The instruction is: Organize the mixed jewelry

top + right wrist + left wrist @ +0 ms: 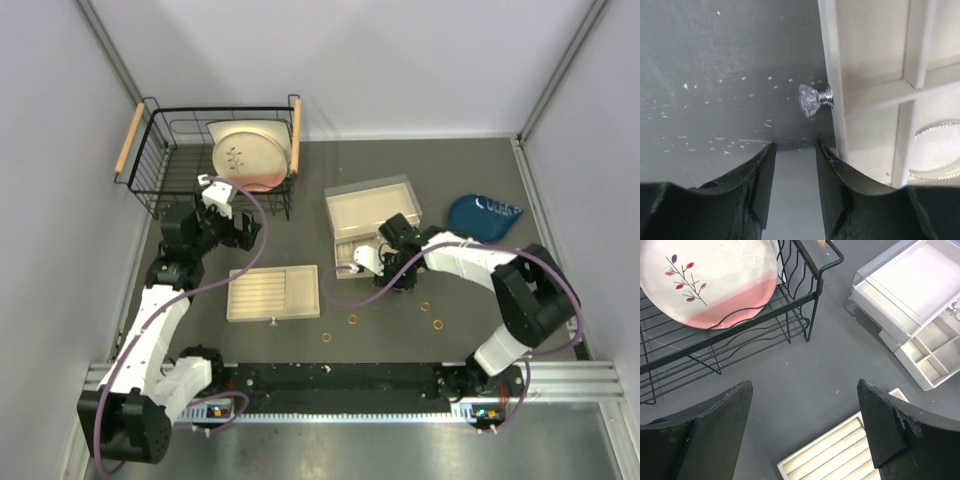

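Observation:
Several small gold rings lie loose on the dark table, among them ring (352, 320), ring (327, 337) and ring (438, 325). A thin silver hoop (935, 150) rests in a compartment of the pulled-out beige drawer (875, 95). My right gripper (358, 266) (795, 146) stands at the drawer's front, open to a narrow gap with nothing in it. The clear drawer knob (810, 100) is just ahead of its tips. My left gripper (243, 232) (805, 390) hangs wide open and empty above bare table, between the basket and the beige ridged tray (273, 292) (840, 455).
The beige drawer box (368, 205) (912, 285) stands behind the drawer. At the back left, a black wire basket (165, 165) (805, 300) holds a pink-and-white plate (250, 155). A blue object (484, 215) lies at the right. Grey walls close in both sides.

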Tool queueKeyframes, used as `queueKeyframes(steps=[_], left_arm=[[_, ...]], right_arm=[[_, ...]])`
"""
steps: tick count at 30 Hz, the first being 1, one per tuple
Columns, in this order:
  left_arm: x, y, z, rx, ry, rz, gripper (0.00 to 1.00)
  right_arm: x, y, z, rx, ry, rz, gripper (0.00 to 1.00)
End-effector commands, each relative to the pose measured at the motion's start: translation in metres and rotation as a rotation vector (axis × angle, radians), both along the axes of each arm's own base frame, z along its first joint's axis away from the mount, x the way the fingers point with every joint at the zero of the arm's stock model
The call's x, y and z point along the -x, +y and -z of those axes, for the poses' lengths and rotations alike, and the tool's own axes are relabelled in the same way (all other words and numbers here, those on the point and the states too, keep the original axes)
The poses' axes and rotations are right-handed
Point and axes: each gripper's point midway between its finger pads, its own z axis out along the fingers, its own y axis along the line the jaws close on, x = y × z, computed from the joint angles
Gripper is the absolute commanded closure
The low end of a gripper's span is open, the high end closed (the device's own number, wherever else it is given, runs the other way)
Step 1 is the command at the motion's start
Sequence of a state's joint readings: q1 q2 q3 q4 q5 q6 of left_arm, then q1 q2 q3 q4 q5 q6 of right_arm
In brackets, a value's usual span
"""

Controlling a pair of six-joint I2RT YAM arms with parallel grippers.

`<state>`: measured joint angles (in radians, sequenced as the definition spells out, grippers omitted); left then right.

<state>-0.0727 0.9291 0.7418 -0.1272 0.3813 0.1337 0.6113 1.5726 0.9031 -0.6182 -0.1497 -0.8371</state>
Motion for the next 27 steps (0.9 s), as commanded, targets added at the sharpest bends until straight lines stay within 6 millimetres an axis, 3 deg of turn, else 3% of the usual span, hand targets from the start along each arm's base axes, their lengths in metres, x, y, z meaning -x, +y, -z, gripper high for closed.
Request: queueKeyframes(steps=[1,6,11,27], left_arm=[[-0.002,0.001,-0.009,-0.005,-0.055,0.000,0.09],[-0.001,0.001,-0.012,-0.004,-0.062,0.001,0.09],[0.000,0.001,-0.012,-0.004,-0.062,-0.001,0.09],[-0.002,-0.001,-0.009,-0.001,-0.057,0.006,0.09]], right_arm=[[-0.023,0.014,0.003,-0.017,-0.064,-0.011,0.60],[-0.044,0.022,0.008,-0.001,-0.099,0.000,0.61],[-0.063,0.026,-0.001,0.000,-0.160,0.016,0.62],[-0.100,0.044,-0.008,-0.026,-0.234,0.101,0.62]])
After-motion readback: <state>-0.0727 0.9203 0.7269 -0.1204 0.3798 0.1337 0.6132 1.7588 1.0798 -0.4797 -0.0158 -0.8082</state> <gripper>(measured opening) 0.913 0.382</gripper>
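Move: The open tray drawer's front stands about 2 cm ahead of the right fingertips, its middle 3 cm to their left and roughly level with them. Its clear knob is 1 cm ahead and 3 cm left. The bracelet lies inside the drawer, some 8 cm ahead and 1 cm right; the nearest gold ring is 5 cm back and 7 cm right. From the left hand the drawer front is about 33 cm right, 5 cm back and 20 cm down. With the outer side of its far finger against the drawer front, to the right of the knob, the right hand pushes the drawer towards the box, going forward about 8 cm and drifting nearly 3 cm left. It stays low, its height hardly changing; the wrist tips some 10 degrees so that the fingertips trail back, and the finger gap stays as it was. ##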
